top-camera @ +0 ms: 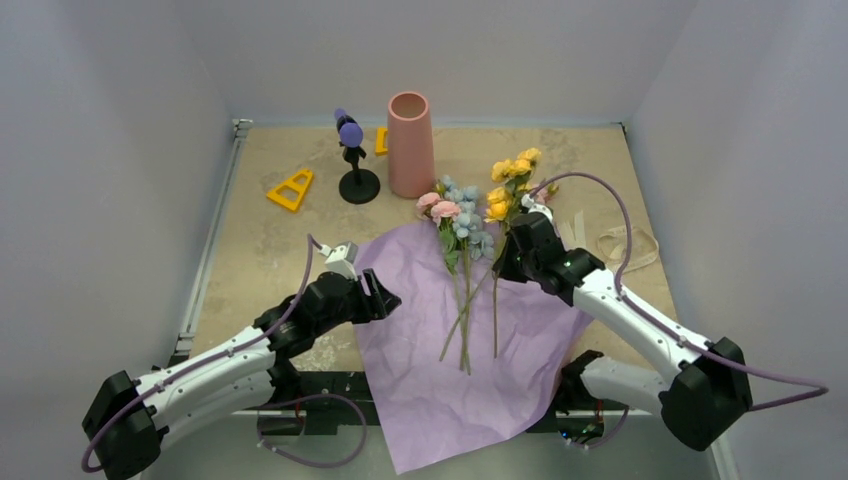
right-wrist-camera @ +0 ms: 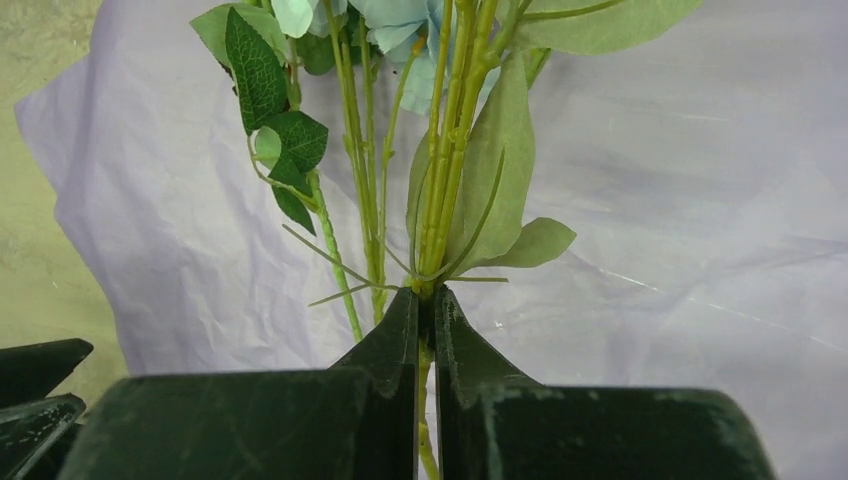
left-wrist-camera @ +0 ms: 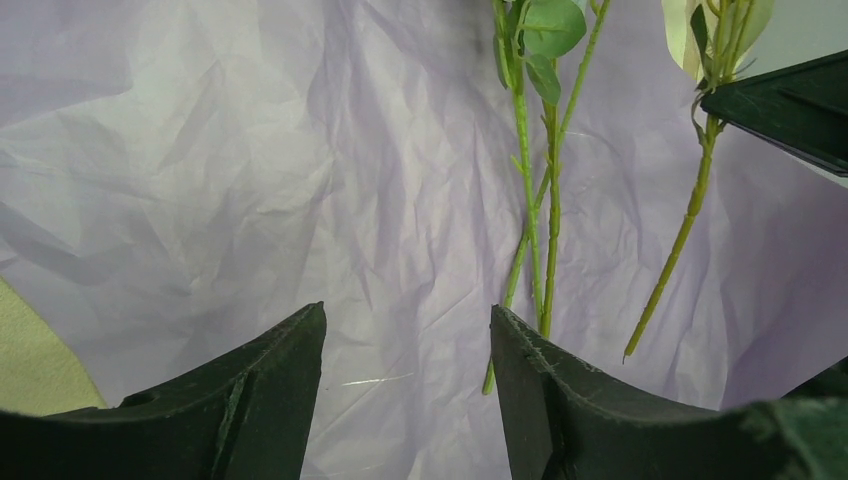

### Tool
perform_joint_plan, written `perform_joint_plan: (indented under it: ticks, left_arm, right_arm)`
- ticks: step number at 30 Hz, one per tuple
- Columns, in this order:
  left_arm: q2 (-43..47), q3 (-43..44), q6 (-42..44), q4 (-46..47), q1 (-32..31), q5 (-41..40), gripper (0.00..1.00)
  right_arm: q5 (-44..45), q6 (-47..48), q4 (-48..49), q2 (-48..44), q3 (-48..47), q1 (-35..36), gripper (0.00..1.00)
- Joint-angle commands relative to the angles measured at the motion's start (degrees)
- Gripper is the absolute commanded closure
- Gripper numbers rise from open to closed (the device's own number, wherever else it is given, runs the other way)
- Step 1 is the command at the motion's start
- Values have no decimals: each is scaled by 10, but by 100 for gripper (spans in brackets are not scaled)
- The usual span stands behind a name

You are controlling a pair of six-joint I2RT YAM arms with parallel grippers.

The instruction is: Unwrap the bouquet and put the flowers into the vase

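Observation:
The bouquet is open: its lilac paper (top-camera: 440, 370) lies flat with the flowers on it. The pink (top-camera: 437, 207) and pale-blue (top-camera: 466, 220) flowers lie side by side, stems (left-wrist-camera: 530, 200) pointing to the near edge. My right gripper (top-camera: 512, 252) is shut on the stem (right-wrist-camera: 445, 180) of the yellow flowers (top-camera: 510, 178), just below the leaves (right-wrist-camera: 500, 170). My left gripper (top-camera: 385, 297) is open over the paper's left part (left-wrist-camera: 300, 180), left of the stems, with nothing between its fingers (left-wrist-camera: 270, 380). The salmon-pink vase (top-camera: 410, 145) stands upright at the back, beyond the flowers.
A black stand with a purple top (top-camera: 352, 165) stands just left of the vase. Yellow plastic pieces (top-camera: 291, 190) (top-camera: 381, 140) lie at the back left and behind the stand. A cream ribbon (top-camera: 625, 245) lies on the table to the right of the right arm.

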State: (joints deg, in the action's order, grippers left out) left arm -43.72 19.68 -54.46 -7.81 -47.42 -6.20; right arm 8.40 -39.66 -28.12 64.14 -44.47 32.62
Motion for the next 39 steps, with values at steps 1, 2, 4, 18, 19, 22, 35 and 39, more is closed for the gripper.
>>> perform_joint_plan:
  ticks: [1, 2, 4, 18, 19, 22, 35, 39]
  left_arm:
    - [1, 20, 4, 15, -1, -5, 35]
    - [2, 22, 5, 13, -1, -7, 35]
    - [4, 26, 6, 9, -1, -10, 35]
    - [72, 67, 99, 155, -1, 24, 19]
    - [76, 71, 109, 180, -1, 43, 15]
    - [66, 105, 144, 229, -1, 117, 4]
    - [-107, 262, 157, 295, -2, 339, 2]
    - [-119, 257, 144, 329, -2, 337, 2]
  right_arm:
    - [36, 29, -30, -50, -11, 2, 100]
    - [38, 37, -34, -61, -11, 2, 100]
    - [34, 57, -31, -94, -9, 2, 100]
    - [-194, 232, 89, -309, 29, 14, 100]
    - [-211, 237, 86, -309, 26, 15, 100]
    - [-263, 236, 102, -322, 30, 21, 100]
    - [-284, 204, 150, -325, 10, 104, 100]
    - [-263, 199, 154, -318, 3, 132, 100]
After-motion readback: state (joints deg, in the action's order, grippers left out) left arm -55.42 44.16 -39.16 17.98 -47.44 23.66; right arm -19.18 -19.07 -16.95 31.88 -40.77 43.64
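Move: Hanging from the right hand's shut fingers are the yellow flowers; the half-open left gripper they are brought to is about 18 cm to that hand's left and 5 cm nearer the base. The vase stands some 23 cm ahead and 17 cm left of the right hand. From the left hand, the yellow flowers' stems are roughly 18 cm right, 6 cm ahead and level with it; the blue flowers lie 13 cm right, 19 cm ahead, 5 cm lower. Lifting the yellow flowers about 16 cm while drawing them back and somewhat left, the right hand keeps its pinch on the stems, tips its fingers up and swings counter-clockwise by some 45 degrees. The left hand starts slightly later, rises some 24 cm and shifts right towards the flowers, opening wide as its fingers tilt up and swing clockwise. ##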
